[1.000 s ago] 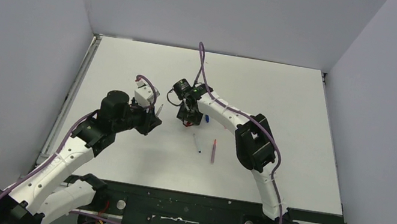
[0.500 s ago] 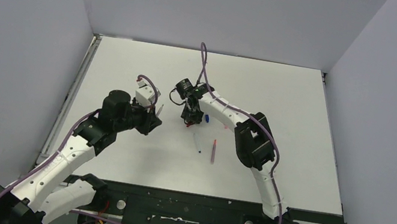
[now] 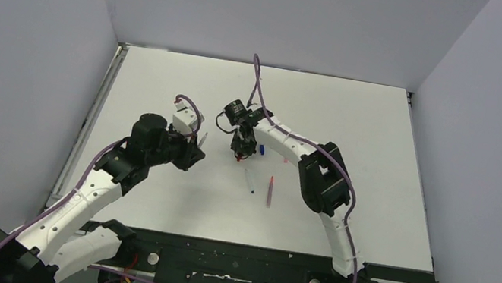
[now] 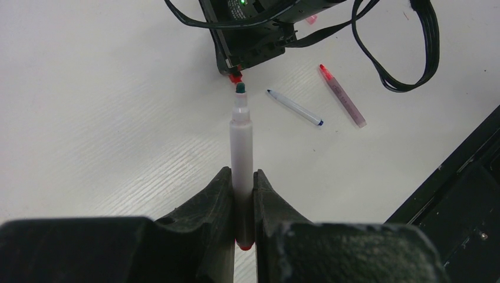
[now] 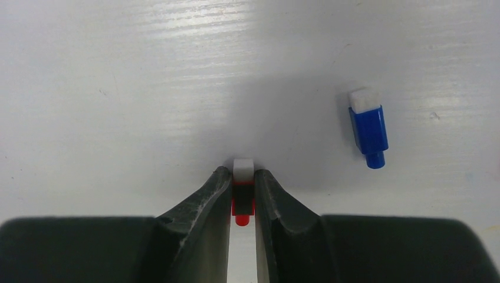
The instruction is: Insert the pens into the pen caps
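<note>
My left gripper is shut on a white-barrelled pen with a red end; its dark tip points at the right gripper. My right gripper is down on the table, its jaws closed against the sides of the red pen cap, whose white end pokes out. From above, the left gripper and the right gripper stand close together mid-table. The blue cap lies just right of the right gripper. A blue-tipped pen and a pinkish-red pen lie loose nearby.
A pale pink cap lies beyond the right gripper. The right arm's purple cable loops over the table's middle. Grey walls close in the white table on three sides, and a black base strip runs along the near edge.
The right gripper's jaws have closed onto the red cap, and that wrist shifted slightly away. The left arm with its pen has hardly moved.
</note>
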### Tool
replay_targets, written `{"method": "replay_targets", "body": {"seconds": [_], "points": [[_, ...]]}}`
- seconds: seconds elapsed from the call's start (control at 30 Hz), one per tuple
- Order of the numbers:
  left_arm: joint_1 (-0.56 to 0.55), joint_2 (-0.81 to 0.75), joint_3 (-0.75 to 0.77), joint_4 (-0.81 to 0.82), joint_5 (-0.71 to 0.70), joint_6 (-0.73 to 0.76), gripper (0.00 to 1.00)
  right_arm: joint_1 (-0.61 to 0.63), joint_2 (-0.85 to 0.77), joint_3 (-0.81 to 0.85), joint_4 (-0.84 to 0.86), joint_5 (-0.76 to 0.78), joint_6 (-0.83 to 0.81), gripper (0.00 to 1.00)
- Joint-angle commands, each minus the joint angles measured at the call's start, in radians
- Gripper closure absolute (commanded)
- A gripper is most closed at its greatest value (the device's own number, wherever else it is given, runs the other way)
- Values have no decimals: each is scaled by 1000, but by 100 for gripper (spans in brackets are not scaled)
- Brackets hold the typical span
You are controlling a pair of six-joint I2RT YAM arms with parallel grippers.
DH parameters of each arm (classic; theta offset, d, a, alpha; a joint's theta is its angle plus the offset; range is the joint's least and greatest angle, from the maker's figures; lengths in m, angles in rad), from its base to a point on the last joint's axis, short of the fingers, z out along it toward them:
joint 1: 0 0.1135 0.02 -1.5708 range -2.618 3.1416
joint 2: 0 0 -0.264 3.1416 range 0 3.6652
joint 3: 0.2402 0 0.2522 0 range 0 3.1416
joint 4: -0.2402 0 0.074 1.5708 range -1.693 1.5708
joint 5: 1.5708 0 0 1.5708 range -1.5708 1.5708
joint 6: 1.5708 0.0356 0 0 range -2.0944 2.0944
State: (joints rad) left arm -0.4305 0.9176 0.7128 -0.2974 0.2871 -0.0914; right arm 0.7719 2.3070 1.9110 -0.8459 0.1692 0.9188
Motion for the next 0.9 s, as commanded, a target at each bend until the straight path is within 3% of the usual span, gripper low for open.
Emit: {"method": "replay_targets", "body": {"seconds": [0.0,0.1,0.23,0.37,0.53,0.7,0.87], "points": [[-4,-5,14,13,29,13,100,-3,-159,-100,188,-17,-103,100],[-1,-7,9,32,101,9,100,-6,-348,-258,411,-73,-198,100],[2,-17,-9,88,274,-14,100,-5,-626,-545,843,-238,-282,100],[4,-17,-16,131,352,-49,100,9,-811,-700,1043,-309,-301,100],[7,-33,-33,273,409,-142,100,46,-948,-755,1099,-320,-304,100],[7,-33,-50,484,458,-298,100,82,-979,-727,1064,-314,-327,100],[7,-31,-42,597,470,-387,100,104,-993,-724,1059,-303,-337,100]]}}
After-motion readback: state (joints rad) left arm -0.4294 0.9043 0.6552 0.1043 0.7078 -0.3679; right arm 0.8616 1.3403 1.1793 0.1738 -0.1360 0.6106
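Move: The right fingers are already shut on the red cap at the table top. The red-ended pen it must meet, upright in the left fingers, is roughly 9 cm back, 8 cm left and 18 cm up from the right hand. The blue cap lies about 3 cm farther out and 6 cm right of the right hand, the blue-ended pen 6 cm back and 4 cm right. From the left hand, the red cap is some 10 cm ahead, 8 cm right and 16 cm below. Keep the right gripper pinched on the red cap and lift it quickly, about 34 cm up and 10 cm back, swinging the fingers from downward to level and pointing left, so the cap comes over the pen tip; ease to a stop there. Hold the red-ended pen in the left gripper and bring it right and a little back, then up and right, turning some 30 degrees clockwise with its right side rising. ##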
